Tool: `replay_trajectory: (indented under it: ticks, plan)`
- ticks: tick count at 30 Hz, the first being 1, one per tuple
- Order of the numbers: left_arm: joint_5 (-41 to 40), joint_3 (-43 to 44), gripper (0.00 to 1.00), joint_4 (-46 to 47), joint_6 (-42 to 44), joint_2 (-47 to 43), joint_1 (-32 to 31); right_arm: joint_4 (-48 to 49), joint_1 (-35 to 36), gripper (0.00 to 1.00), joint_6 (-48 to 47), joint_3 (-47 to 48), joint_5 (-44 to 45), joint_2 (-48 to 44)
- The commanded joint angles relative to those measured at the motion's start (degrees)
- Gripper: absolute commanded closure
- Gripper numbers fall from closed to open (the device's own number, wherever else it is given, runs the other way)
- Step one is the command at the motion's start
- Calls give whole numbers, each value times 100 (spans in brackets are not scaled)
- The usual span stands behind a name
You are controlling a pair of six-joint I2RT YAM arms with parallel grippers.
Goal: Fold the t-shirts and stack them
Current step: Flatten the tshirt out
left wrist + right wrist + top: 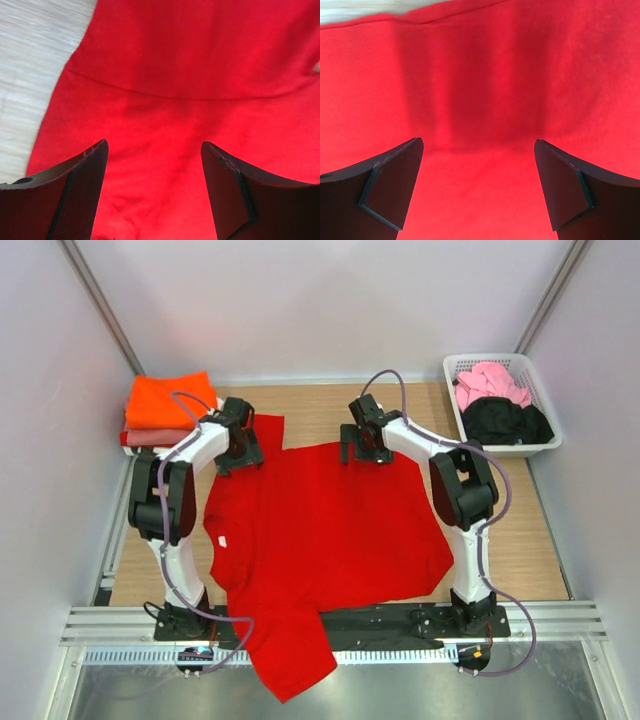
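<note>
A bright red t-shirt (325, 530) lies spread over the middle of the wooden table, one part hanging over the near edge. My left gripper (238, 448) hovers open over its far left corner, near a sleeve (200, 55). My right gripper (364, 447) hovers open over the far edge of the red cloth (485, 90). Nothing sits between either pair of fingers. A folded orange t-shirt (168, 400) rests on a salmon-pink one (155, 437) at the far left. Pink (490, 382) and black (505, 420) t-shirts lie crumpled in the basket.
A white slatted basket (540, 445) stands at the far right of the table. White walls close in the table on three sides. A metal rail (330, 625) with both arm bases runs along the near edge.
</note>
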Motion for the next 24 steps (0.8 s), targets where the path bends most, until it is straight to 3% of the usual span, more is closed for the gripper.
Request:
replay_trajectory:
  ticks: [1,8,14,17,24]
  plan:
    - [-41,177,25,397,-54,293,3,-242,-59,1,-156,549,408,350]
    - [-94,705,27,310,-45,1341,3,-427,-340,0,-226,971,655,1097]
    - [-59,1635,27,47,-46,2157,3,-946,-831,0,-332,2069,769,1985]
    - [-85,2504,27,-287,7,2562,3,-1192,-1043,0,-323,2702,699,2407]
    - [99,5771,27,-1455,270,4257,3,-1491,-1351,0,-288,3924,339,3049]
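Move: The red t-shirt lies spread beneath both open hands, about 4 cm below the left fingers and 3 cm below the right. Its far sleeve is roughly 12 cm ahead of the left hand and 9 cm to its right, and the folded orange shirt some 20 cm ahead and 26 cm to its left. From the right hand, the t-shirt's far edge is only about 5 cm ahead, straight in front. Both hands come down onto the red t-shirt with fingers still open, then, pressing on the cloth, drag it away from the base. The left sinks about 4 cm and slides some 15 cm forward, drifting slightly right; the right sinks 2–3 cm and sweeps about 13 cm forward and 9 cm right, turning roughly 10 degrees clockwise. ##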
